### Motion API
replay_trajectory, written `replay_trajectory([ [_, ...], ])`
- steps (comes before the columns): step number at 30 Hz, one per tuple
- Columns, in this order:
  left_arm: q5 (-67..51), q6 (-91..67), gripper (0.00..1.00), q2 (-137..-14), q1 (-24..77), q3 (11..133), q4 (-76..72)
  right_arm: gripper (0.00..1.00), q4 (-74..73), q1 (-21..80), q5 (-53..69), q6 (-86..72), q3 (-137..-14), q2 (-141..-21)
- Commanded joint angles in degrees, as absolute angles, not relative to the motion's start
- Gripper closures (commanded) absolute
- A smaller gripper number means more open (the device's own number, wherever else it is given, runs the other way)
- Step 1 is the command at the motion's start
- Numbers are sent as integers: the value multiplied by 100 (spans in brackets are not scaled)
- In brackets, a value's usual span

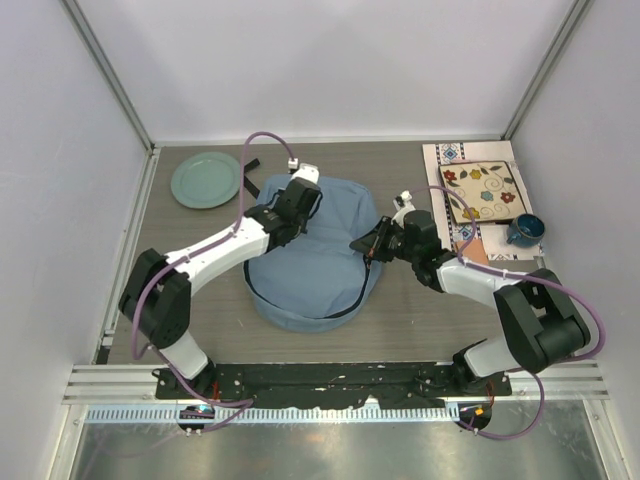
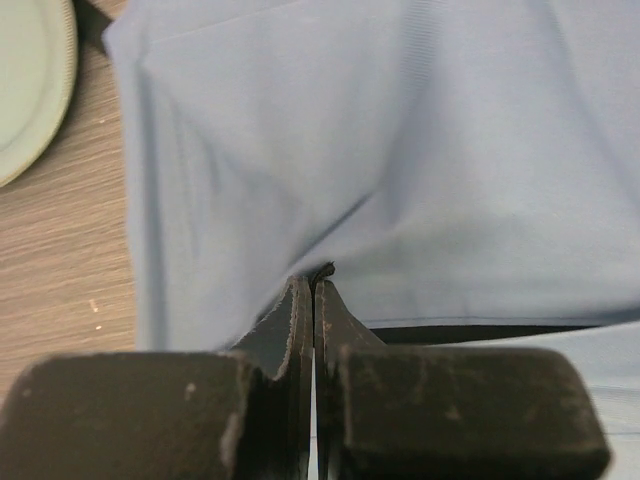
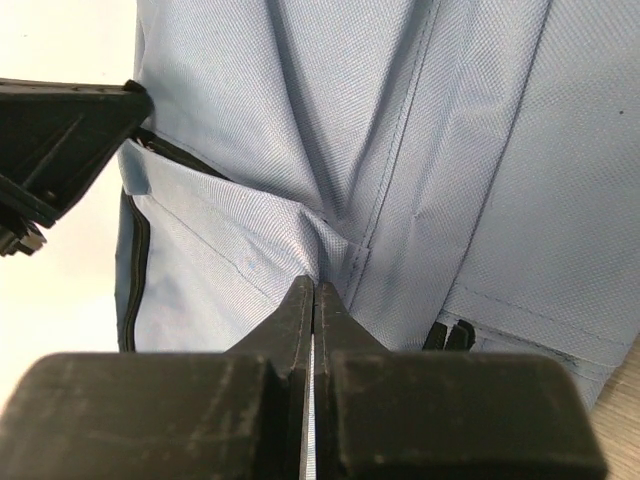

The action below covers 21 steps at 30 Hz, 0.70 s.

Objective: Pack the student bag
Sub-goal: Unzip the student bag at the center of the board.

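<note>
The student bag (image 1: 315, 265) is a soft light-blue backpack lying flat in the middle of the table, with a dark zipper along its near right edge. My left gripper (image 1: 290, 207) is at the bag's far left part. In the left wrist view it (image 2: 315, 272) is shut, pinching the bag's black zipper pull. My right gripper (image 1: 368, 244) is at the bag's right edge. It (image 3: 315, 283) too is shut, on a pleat of the bag's fabric (image 3: 400, 150) beside a seam.
A pale green plate (image 1: 205, 179) lies at the back left, close to the bag (image 2: 25, 80). At the back right are a floral-patterned square (image 1: 483, 191) on a patterned mat (image 1: 447, 155) and a dark blue cup (image 1: 524, 230). White walls enclose the table.
</note>
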<state>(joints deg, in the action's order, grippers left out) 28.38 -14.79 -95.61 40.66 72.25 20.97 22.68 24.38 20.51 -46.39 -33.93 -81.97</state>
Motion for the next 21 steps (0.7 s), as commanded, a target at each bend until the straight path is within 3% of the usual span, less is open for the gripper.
replay_trajectory([
  [1,3287,-1459,100,-9010,3701,6935,1951,99,2048,2373,1591,-4456,-3340,-7919],
  [12,3604,-1836,100,-8368,3103,6100,2074,99,1600,2004,1555,-4263,-3480,-7726],
  [21,3059,-2478,100,-7727,3094,5327,2153,99,1644,1934,1846,-4219,-3603,-7884],
])
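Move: The left hand already grips the zipper pull of the student bag; the bag's left edge, where the pull is being taken, lies about 10 cm to its left, 5 cm back and a few centimetres lower. The green plate is roughly 22 cm left and 17 cm ahead, about 12 cm down, and the black strap some 13 cm left and 17 cm ahead. For the right hand, already pinching a fold of the bag, the pull lies about 13 cm left and 3 cm ahead. Keeping its shut fingers on the zipper pull, the left hand drags it left along the bag's seam towards the left edge, about 6 cm and quick at first, then it slows and bends back towards the base by nearly 3 cm, sinking a little, while the wrist turns some 10 degrees counter-clockwise and its left side dips about as much. The right hand keeps its pinch on the fold as the counter-hold and eases about 1.5 cm to the right, away from the left hand. ##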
